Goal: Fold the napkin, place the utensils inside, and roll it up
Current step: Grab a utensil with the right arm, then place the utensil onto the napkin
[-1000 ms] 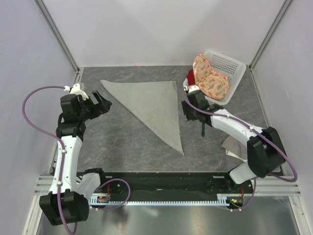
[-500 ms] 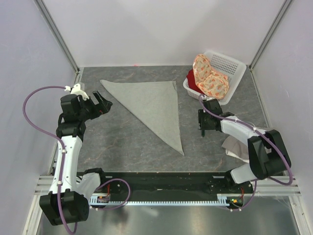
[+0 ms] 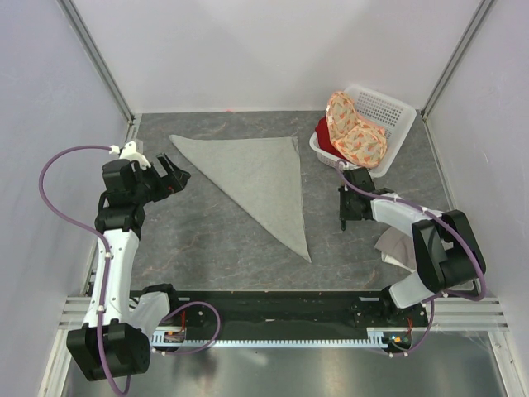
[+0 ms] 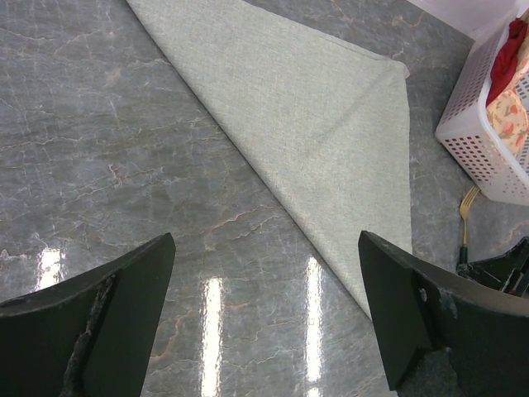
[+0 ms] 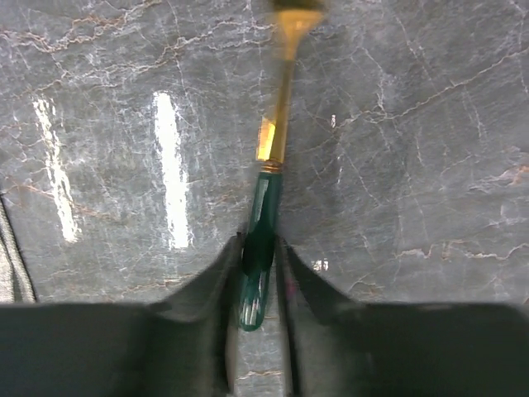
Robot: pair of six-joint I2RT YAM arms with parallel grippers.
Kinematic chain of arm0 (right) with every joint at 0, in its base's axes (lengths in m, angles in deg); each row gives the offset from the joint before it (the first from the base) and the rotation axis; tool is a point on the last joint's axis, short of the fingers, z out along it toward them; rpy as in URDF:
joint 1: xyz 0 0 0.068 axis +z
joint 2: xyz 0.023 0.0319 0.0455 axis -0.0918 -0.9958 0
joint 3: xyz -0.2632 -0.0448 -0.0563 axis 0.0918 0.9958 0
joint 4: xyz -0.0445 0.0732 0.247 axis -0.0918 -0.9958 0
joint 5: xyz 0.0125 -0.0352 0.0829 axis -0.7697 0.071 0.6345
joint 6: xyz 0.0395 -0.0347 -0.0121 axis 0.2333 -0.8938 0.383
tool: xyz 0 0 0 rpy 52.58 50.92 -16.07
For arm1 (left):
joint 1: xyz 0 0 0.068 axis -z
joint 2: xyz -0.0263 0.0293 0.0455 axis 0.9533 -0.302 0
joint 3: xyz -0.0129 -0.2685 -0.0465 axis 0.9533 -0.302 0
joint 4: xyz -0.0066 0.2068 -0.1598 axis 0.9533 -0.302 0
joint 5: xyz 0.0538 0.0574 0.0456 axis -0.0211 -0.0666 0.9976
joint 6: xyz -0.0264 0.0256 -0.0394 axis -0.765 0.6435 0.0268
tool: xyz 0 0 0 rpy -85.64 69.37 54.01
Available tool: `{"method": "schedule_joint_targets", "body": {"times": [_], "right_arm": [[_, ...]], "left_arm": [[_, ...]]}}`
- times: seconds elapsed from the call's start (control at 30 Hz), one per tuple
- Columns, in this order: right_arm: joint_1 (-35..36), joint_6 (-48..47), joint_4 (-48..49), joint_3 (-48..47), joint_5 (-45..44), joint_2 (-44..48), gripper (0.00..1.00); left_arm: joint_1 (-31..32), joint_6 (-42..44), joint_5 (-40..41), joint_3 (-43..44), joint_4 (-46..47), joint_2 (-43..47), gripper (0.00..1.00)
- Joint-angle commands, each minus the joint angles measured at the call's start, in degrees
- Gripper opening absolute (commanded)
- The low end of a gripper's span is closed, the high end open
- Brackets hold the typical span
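Observation:
The sage-grey napkin [image 3: 256, 178] lies flat, folded into a triangle, at mid table; it also fills the upper part of the left wrist view [image 4: 314, 124]. The fork [image 5: 277, 141], gold head and dark green handle, lies on the table to the napkin's right [image 3: 341, 222] [image 4: 467, 211]. My right gripper [image 5: 258, 252] [image 3: 350, 205] is down on it, both fingers against the sides of the green handle near its end. My left gripper [image 4: 264, 240] [image 3: 169, 176] hangs open and empty above bare table, left of the napkin.
A white perforated basket [image 3: 397, 112] [image 4: 475, 141] at the back right holds an orange floral cloth [image 3: 355, 136] and a red cloth [image 3: 324, 134]. A pale beige cloth [image 3: 397, 248] lies under the right arm near the front right.
My right gripper moved right and toward the near edge, came down over the fork and closed its fingers in on the handle. The left arm and the napkin have not moved.

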Motion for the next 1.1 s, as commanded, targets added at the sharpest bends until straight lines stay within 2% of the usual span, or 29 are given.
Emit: {"method": "schedule_joint_targets", "body": {"times": [0.0, 0.07, 0.1, 0.27, 0.43, 0.6, 0.8, 1.07], "right_arm": [[-0.1, -1.5, 0.1, 0.7, 3.9, -2.3, 0.17], [-0.1, -3.6, -0.4, 0.8, 7.1, -2.0, 0.03], [0.1, -4.2, -0.4, 0.9, 8.1, -1.7, 0.00], [1.0, -8.0, -2.0, 2.1, 13.8, 4.0, 0.00], [5.2, -7.6, -4.1, -0.5, 18.0, 8.8, 0.00], [10.3, -8.8, -5.7, -5.4, 19.7, 7.7, 0.00], [14.9, -11.4, -6.7, -17.6, 21.5, -3.7, 0.00], [19.1, -15.0, -12.0, -40.5, 25.3, -24.4, 0.00]], "left_arm": [[-0.2, -0.5, -1.0, 0.1, 2.1, 0.5, 0.99], [-0.1, -0.6, -1.3, 0.1, 2.1, 0.4, 0.99], [-0.2, -0.7, -1.4, 0.1, 2.1, 0.4, 0.99], [-0.2, -0.9, -1.5, 0.0, 2.2, 0.4, 0.99], [-0.2, -1.0, -1.9, 0.1, 2.3, 0.1, 0.99], [-0.1, -1.0, -2.2, -0.1, 2.5, 0.3, 0.99], [-0.2, -1.1, -2.3, -0.2, 2.6, 0.3, 0.99], [-0.2, -1.1, -2.5, -0.1, 2.6, 0.4, 0.99]]}}
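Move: The right hand is down at the fork, its half-closed fingers astride the green handle; the fork's middle lies about 4 cm ahead, level with the fingers. From that hand the folded grey napkin centres some 27 cm left and 14 cm ahead, the white basket about 30 cm ahead and 9 cm right, and the spare cloth roughly 24 cm right and 9 cm back. For the left hand the fork is about 50 cm right, 3 cm ahead and 20 cm below. The right fingers finish closing and pinch the fork's green handle towards its butt end, the hand all but still until the grip is made. Keeping that pinch, the hand then carries the fork about 20 cm left and some 6 cm up over the napkin's near right part, swinging back about 4 cm first and then forward again to end slightly ahead of where it began, while the wrist turns about 40 degrees counter-clockwise. ##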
